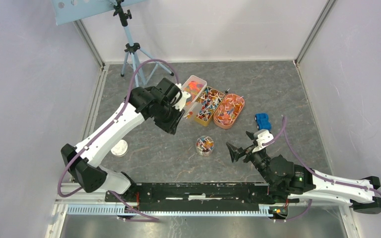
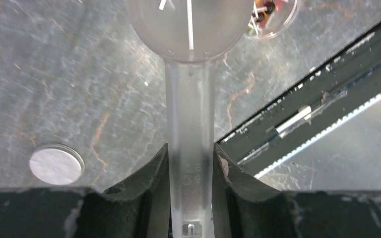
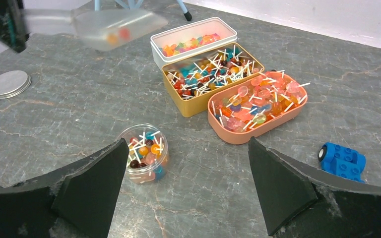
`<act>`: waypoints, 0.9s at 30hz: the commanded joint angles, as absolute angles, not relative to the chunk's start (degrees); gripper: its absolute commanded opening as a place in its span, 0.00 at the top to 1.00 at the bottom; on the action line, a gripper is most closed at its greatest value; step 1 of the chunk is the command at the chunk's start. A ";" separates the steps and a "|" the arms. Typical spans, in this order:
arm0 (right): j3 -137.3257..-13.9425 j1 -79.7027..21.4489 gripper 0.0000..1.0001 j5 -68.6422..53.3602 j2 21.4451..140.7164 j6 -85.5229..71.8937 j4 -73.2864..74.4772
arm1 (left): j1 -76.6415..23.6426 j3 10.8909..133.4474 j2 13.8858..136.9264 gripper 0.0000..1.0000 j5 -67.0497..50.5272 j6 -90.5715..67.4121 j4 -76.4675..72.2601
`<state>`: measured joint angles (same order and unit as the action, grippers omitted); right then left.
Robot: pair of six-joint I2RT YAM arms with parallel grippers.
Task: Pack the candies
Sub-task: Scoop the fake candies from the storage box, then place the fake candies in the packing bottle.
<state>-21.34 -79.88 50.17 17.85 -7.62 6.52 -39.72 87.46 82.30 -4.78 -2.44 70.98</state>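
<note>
My left gripper [image 2: 190,163] is shut on the handle of a translucent plastic scoop [image 2: 189,114], held above the table left of the trays. In the right wrist view the scoop [image 3: 114,27] carries a couple of orange and red candies [image 3: 118,34]. A small clear round jar [image 3: 144,153] part-filled with mixed candies stands on the table between the arms, also seen from above as the jar [image 1: 205,145]. More candies fill a white tray [image 3: 193,39], a yellow tray [image 3: 211,74] and an orange tray [image 3: 255,104]. My right gripper [image 3: 188,178] is open and empty, raised beside the jar.
A round metal lid [image 1: 119,148] lies left of the jar. A small blue toy car [image 1: 263,120] sits right of the orange tray [image 1: 229,110]. A tripod [image 1: 131,49] stands at the back left. The black rail [image 1: 203,191] runs along the near edge.
</note>
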 commanded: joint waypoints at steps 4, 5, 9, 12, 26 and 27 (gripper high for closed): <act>-23.56 -80.14 0.02 51.01 18.67 -8.92 5.01 | -45.62 84.53 77.77 0.98 -5.46 -10.03 77.79; -23.48 -80.16 0.02 51.06 18.64 -9.11 5.06 | -46.70 84.37 77.38 0.98 -5.34 -10.54 78.48; -23.00 -80.16 0.02 51.06 17.91 -9.87 5.15 | -49.77 84.30 77.07 0.98 -5.44 -12.49 80.42; -23.18 -80.13 0.02 50.61 17.19 -10.55 5.62 | -50.95 84.01 77.42 0.98 -5.00 -13.57 81.25; -22.97 -80.15 0.02 51.14 14.16 -9.65 6.61 | -55.00 82.16 80.62 0.98 -6.07 -15.78 82.13; -22.79 -80.15 0.02 51.10 14.08 -9.73 6.59 | -55.23 82.36 80.98 0.98 -6.19 -15.82 82.09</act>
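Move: The clear round storage box stands about 14 cm to the right of the left hand, some 2 cm nearer the base and roughly 18 cm below; the held scoop's bowl reaches out ahead-right of that hand. The gold candy box is about 17 cm ahead and 15 cm right of the left hand, the white box 21 cm ahead and 7 cm right. From the idle right hand, the storage box lies about 4 cm ahead, 14 cm left and 18 cm down. Keeping its grip on the scoop handle, the left hand draws back about 10 cm almost level, quickly at first and then easing off, so that the loaded bowl leaves the candy boxes and comes close to the left side of the storage box. On the way the wrist tips some 15 degrees until the fingers point more nearly straight down, while the bowl stays open side up and is not yet emptied. ##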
